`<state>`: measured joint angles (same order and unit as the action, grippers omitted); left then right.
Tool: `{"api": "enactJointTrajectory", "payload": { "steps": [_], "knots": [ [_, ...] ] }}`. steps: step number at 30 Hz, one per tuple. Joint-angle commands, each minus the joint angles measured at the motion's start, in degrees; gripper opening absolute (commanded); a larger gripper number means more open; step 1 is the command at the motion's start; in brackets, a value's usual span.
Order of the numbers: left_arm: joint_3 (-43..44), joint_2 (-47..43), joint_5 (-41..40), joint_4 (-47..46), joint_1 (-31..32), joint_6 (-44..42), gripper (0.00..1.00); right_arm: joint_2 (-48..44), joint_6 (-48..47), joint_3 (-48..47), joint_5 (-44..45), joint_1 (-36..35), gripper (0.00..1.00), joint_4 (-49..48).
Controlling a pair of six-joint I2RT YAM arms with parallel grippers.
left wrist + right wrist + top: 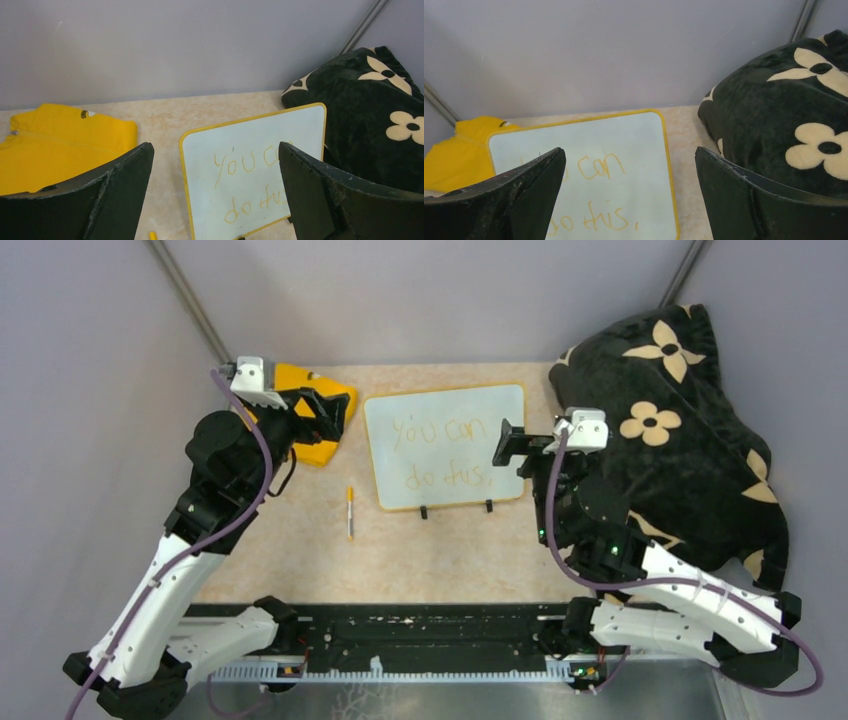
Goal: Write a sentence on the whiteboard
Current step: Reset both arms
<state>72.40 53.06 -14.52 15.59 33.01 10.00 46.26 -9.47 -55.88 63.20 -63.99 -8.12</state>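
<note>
The whiteboard (445,400) stands upright mid-table, white with a thin yellow-orange rim and two small black feet at its lower edge. The sentence (440,452) stands on it in thin yellow-orange letters, two lines reading "you can do this." My left gripper (335,418) hangs open above the yellow cloth, left of the board. My right gripper (508,445) hangs open over the board's right edge. The left wrist view frames the whiteboard (260,135) and the sentence (232,165) between the open left gripper (215,147). The right wrist view shows the whiteboard (624,132), the sentence (601,167) and the open right gripper (629,150).
A marker (350,510) with a yellow cap lies on the table left of the board's lower corner. A yellow cloth (305,395) sits at the back left. A black blanket with cream flowers (680,440) is heaped at the right.
</note>
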Motion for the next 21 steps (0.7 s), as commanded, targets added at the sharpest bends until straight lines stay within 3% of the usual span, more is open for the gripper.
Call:
{"api": "enactJointTrajectory", "payload": {
  "steps": [1, 11, 21],
  "knots": [
    [0.47, -0.57, 1.28, -2.33, 0.12, -0.89, 0.99, -3.5, 2.6, 0.73, -2.57, 0.27, 0.99, 0.05],
    [3.17, 0.64, 2.93, -3.24, 0.14, -1.24, 0.99, -7.39, 2.59, 3.07, -6.49, 0.27, 0.98, -2.34],
    [13.13, 5.3, 6.65, -6.62, 0.19, 2.36, 0.99, -4.41, -2.4, -4.22, -12.91, 0.26, 0.98, -6.97]
  ]
}}
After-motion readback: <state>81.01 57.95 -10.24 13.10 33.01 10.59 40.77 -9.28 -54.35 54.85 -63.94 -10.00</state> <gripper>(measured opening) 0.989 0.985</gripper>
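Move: The written-on whiteboard lies far below both raised, empty hands: its middle is some 20 cm to the left hand's right, 18 cm ahead and 42 cm down. The marker lies about 5 cm to the left hand's left and about level with it, the yellow cloth 18 cm left and 26 cm ahead. From the right hand, the whiteboard is roughly 14 cm left, 22 cm ahead and 40 cm down; the dark blanket is about 40 cm right and 20 cm ahead. The whiteboard is left untouched as the left hand climbs away from it, slowly and then faster, about 5 cm with a 2 cm drift right, its fingers tipping up some 5 degrees. The right hand first eases back and right 1 to 1.5 cm, then returns left and rises 2 cm, turning slightly counter-clockwise and tipping up. Both grippers stay wide open and empty. ##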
